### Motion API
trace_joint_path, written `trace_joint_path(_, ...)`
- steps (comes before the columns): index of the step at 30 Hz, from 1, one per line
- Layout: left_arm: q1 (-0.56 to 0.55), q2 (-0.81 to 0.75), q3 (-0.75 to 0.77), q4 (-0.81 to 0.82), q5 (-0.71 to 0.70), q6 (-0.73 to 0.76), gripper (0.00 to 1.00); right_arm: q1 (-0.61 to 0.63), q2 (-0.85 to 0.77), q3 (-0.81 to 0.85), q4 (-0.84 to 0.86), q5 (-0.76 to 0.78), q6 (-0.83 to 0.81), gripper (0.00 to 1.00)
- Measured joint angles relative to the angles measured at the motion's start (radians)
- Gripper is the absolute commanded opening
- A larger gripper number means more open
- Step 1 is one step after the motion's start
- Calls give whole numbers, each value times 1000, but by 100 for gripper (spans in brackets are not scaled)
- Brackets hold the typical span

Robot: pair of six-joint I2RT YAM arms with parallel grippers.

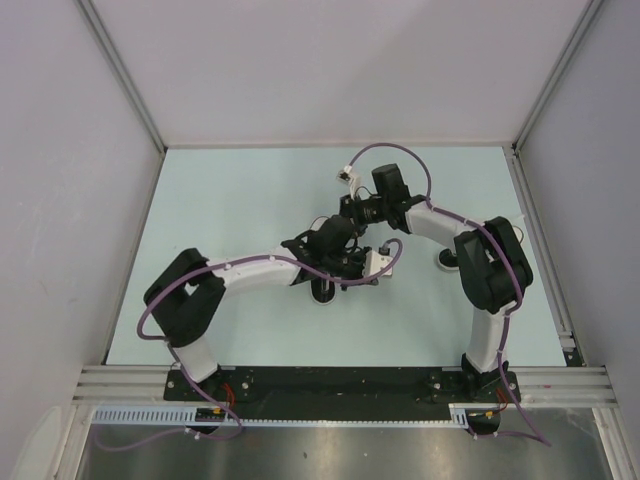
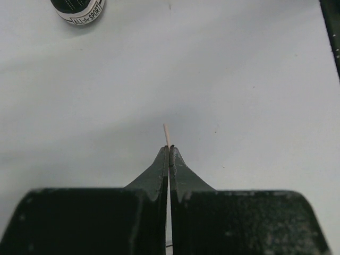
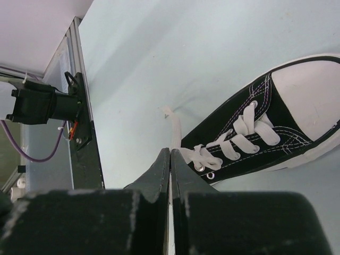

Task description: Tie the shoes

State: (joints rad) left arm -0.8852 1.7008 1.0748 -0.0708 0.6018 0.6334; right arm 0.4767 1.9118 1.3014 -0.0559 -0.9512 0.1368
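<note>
A black canvas shoe (image 3: pixel 265 133) with a white toe cap lies on its sole right of my right gripper (image 3: pixel 170 150). That gripper is shut on a white lace (image 3: pixel 174 130), which runs from the shoe's top eyelets into the fingers; its loose end sticks out in the air just beyond. My left gripper (image 2: pixel 169 147) is shut on a thin lace tip (image 2: pixel 166 133) that pokes out past the fingertips. The heel of a second shoe (image 2: pixel 78 9) shows at the top left of the left wrist view. From above, both wrists meet mid-table and mostly hide one shoe (image 1: pixel 323 292).
The pale table (image 1: pixel 250 200) is walled by white panels on three sides. A metal rail (image 3: pixel 79 106) and the black arm mount (image 3: pixel 42 103) with a purple cable stand left of the right gripper. A dark edge strip (image 2: pixel 332 32) shows at the far right of the left wrist view.
</note>
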Motion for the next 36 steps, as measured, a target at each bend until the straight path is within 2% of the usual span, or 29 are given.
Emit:
trace_joint_path(2,0,25,-1,19,-3,9,11,-3,5,0,0,-8,-2,0)
trace_joint_path(4,0,44,-1,33,-5,17,35,-4,9,0,-2,-16,-3,0)
trace_joint_path(6,2,48,-7,40,-4,21,46,-6,11,0,-8,-25,-3,0)
trace_joint_path(7,5,42,-14,44,2,25,47,-6,11,0,-13,-28,-3,0)
trace_joint_path(11,33,-77,-122,48,36,0,47,-3,11,0,-25,-35,-4,0)
trace_joint_path(15,132,-328,-194,19,75,-88,45,9,11,0,-26,-35,-9,0)
trace_joint_path(18,254,-486,-221,43,82,-186,45,21,11,0,-29,-34,-18,0)
trace_joint_path(21,418,-577,-267,58,79,-288,46,35,11,0,-34,-34,-27,0)
trace_joint_path(25,541,-584,-363,63,82,-384,50,57,11,0,-35,-30,-33,0)
trace_joint_path(30,548,-559,-468,96,93,-465,50,80,11,0,-35,-24,-37,0)
trace_joint_path(36,548,-447,-493,242,128,-513,48,87,11,0,-34,-24,-37,0)
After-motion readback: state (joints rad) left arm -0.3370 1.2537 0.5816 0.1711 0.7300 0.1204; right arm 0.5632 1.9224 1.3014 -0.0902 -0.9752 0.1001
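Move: The lace loop pinched in the right fingertips lies about 11 cm ahead of the left hand and 10 cm to its left, perhaps 2 cm higher. From the left hand, which holds a lace end right of the shoe being tied, that shoe's middle is some 6 cm ahead and 12 cm left, at about its height; the second shoe is roughly 6 cm ahead and 21 cm right. From the right hand, the worked shoe's middle is some 5 cm back, 2 cm left and 4 cm lower. Dipping slightly, the left hand half-opens and lets go of the lace end right of the shoe, then arcs up and left across the shoe, ending about 18 cm left and 5 cm forward, coming down with half-open fingers beside the right fingertips and their loop; its wrist swings nearly 40 degrees counter-clockwise. The right hand keeps its pinch, drawing the lace back some 4 cm and slightly left. ##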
